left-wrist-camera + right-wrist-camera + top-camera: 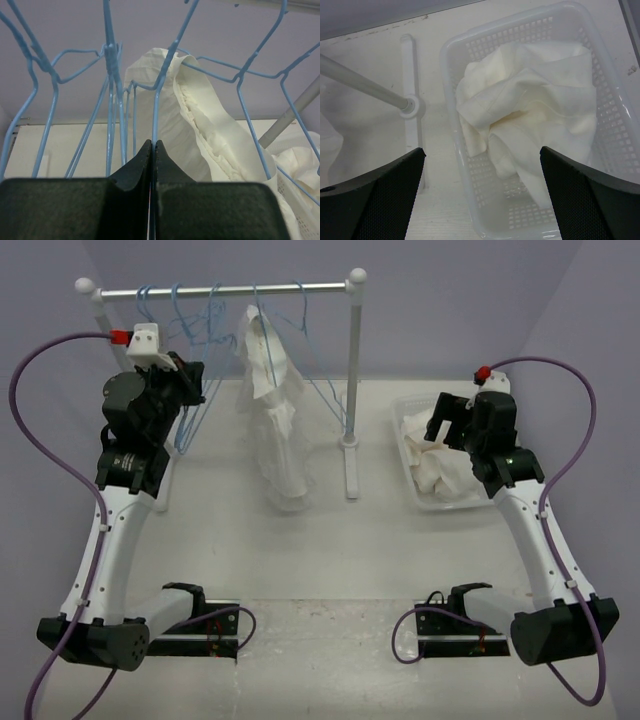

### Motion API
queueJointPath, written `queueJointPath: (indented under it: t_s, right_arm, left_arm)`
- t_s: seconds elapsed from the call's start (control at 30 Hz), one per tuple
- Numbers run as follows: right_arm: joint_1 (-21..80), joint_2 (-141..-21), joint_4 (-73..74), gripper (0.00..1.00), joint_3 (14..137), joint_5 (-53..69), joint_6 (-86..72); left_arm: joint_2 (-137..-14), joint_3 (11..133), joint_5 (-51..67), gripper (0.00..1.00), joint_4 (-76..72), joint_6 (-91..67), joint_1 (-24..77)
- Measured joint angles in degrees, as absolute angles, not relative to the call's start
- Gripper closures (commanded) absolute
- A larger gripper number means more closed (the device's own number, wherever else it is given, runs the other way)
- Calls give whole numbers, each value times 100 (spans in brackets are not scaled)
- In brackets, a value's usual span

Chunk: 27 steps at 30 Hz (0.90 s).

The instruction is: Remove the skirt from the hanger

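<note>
The skirt [440, 468] [530, 100] lies crumpled in the clear plastic basket [408, 410] [451, 100] at the right, off any hanger. My right gripper [447, 420] [482, 150] hovers open just above the basket's near end with nothing between its fingers. My left gripper [190, 378] [152, 143] is up at the rack's left part, shut on the thin wire of a blue hanger [155, 107]. That wire runs up in front of a longer, narrower white garment [275, 430] [210, 140] hanging from the rail.
Several blue hangers [210, 315] [112, 55] hang close together on the silver rail [220, 288]. The rack's right post [352, 380] and its foot [412, 107] stand between the hanging garment and the basket.
</note>
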State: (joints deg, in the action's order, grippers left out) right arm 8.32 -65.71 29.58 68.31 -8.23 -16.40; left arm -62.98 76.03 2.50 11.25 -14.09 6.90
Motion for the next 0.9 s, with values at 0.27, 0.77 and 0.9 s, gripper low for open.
queueJointPath:
  t_s: [0.27, 0.77, 0.9]
  right_arm:
    - [832, -6495, 2958, 1, 6816, -823, -1640]
    - [832, -6477, 2958, 1, 6810, -812, -1643]
    - [832, -6477, 2958, 1, 6810, -794, -1645]
  left_arm:
    - [-6545, 7616, 519, 100, 849, -1444, 690]
    - [-5642, 7074, 613, 100, 952, -1549, 690]
    - [-5109, 7063, 578, 100, 1415, -1549, 690]
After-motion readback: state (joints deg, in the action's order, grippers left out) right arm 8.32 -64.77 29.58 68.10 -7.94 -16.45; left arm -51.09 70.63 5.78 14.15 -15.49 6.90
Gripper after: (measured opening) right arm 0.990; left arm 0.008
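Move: The left hand, shut on a blue hanger, has the rail part above that hanger about 10 cm ahead and 18 cm higher. The hanging skirt is some 12 cm ahead and 13 cm to the right, centred 8 cm lower; another empty hanger is roughly 10 cm ahead, 5 cm left and 10 cm up. From the right hand that rail part is about 11 cm ahead, 50 cm left and 33 cm above. Still gripping the hanger, the left hand eases 2 cm forward, then pulls back about 8 cm, dragging the rack. ##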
